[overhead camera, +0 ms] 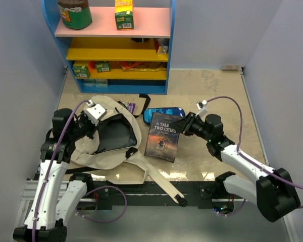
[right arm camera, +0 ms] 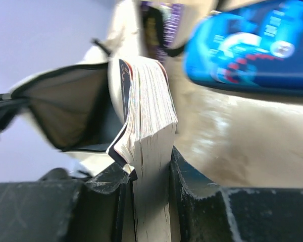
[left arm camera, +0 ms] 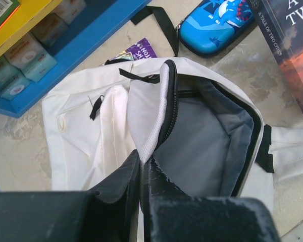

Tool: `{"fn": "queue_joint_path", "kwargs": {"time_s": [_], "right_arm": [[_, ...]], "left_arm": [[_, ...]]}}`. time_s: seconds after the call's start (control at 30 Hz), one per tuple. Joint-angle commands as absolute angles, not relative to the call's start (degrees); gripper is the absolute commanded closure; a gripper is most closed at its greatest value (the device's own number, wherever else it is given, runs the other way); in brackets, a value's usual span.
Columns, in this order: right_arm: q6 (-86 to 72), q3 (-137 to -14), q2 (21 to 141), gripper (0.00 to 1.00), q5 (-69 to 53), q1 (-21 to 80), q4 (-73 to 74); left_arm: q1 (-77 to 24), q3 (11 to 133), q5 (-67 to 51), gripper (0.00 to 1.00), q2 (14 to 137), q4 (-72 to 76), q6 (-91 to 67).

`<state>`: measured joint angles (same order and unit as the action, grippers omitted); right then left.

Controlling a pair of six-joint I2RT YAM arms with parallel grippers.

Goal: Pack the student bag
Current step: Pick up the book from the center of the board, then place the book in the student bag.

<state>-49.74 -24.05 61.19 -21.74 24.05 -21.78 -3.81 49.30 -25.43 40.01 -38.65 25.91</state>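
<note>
The beige student bag (overhead camera: 86,151) lies at the left with its grey-lined mouth (overhead camera: 113,133) open. My left gripper (overhead camera: 89,120) is shut on the bag's rim flap (left arm camera: 151,126) and holds the mouth open. A paperback, "A Tale of Two Cities" (overhead camera: 161,137), is beside the bag's mouth. My right gripper (overhead camera: 184,124) is shut on the book's edge (right arm camera: 151,166), its pages pinched between the fingers. The bag's opening shows in the right wrist view (right arm camera: 60,111) to the left of the book.
A blue zip pencil case (overhead camera: 164,113) lies behind the book. A purple packet (overhead camera: 128,106) sits by the bag's top. A blue shelf unit (overhead camera: 116,45) with boxes and a jar stands at the back. A long strap (overhead camera: 161,184) runs to the front edge.
</note>
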Motion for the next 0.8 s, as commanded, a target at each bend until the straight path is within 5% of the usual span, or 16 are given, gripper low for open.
{"fn": "queue_joint_path", "kwargs": {"time_s": [0.0,0.3,0.77], "right_arm": [[-57.6,-30.1,61.0,1.00,-28.6,27.5,-27.2],[-64.5,-40.6,80.6,1.00,-33.8,39.6,-35.7],[-76.9,-55.9,98.6,1.00,-29.8,42.5,-41.4]], "left_arm": [[-3.6,51.9,-28.9,1.00,38.9,-34.1,24.6],[-3.7,50.2,-33.5,1.00,37.7,-32.4,24.3],[-3.7,47.1,-47.5,1.00,30.4,-33.8,30.9]]}}
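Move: From my right hand, which already grips the top right corner of the book just above the table, the bag's open mouth is about 28 cm to the left, roughly level fore-and-aft and some 9 cm lower. The pencil case lies 8 cm ahead and 6 cm left, the purple book about 14 cm ahead and 20 cm left, both on the table. My left hand, already holding the bag's rim, has the mouth some 7 cm ahead, 8 cm right and 10 cm below. I swing the gripped book leftward with my right hand, about 17 cm towards the bag's mouth, bowing back a few centimetres and partly forward again; it rises slightly, then sinks back to its starting height. On the way I turn it some 25 degrees counter-clockwise and tip it downward. My left hand keeps its pinch on the rim and draws it back, right and a little up, about 5 cm in all. ##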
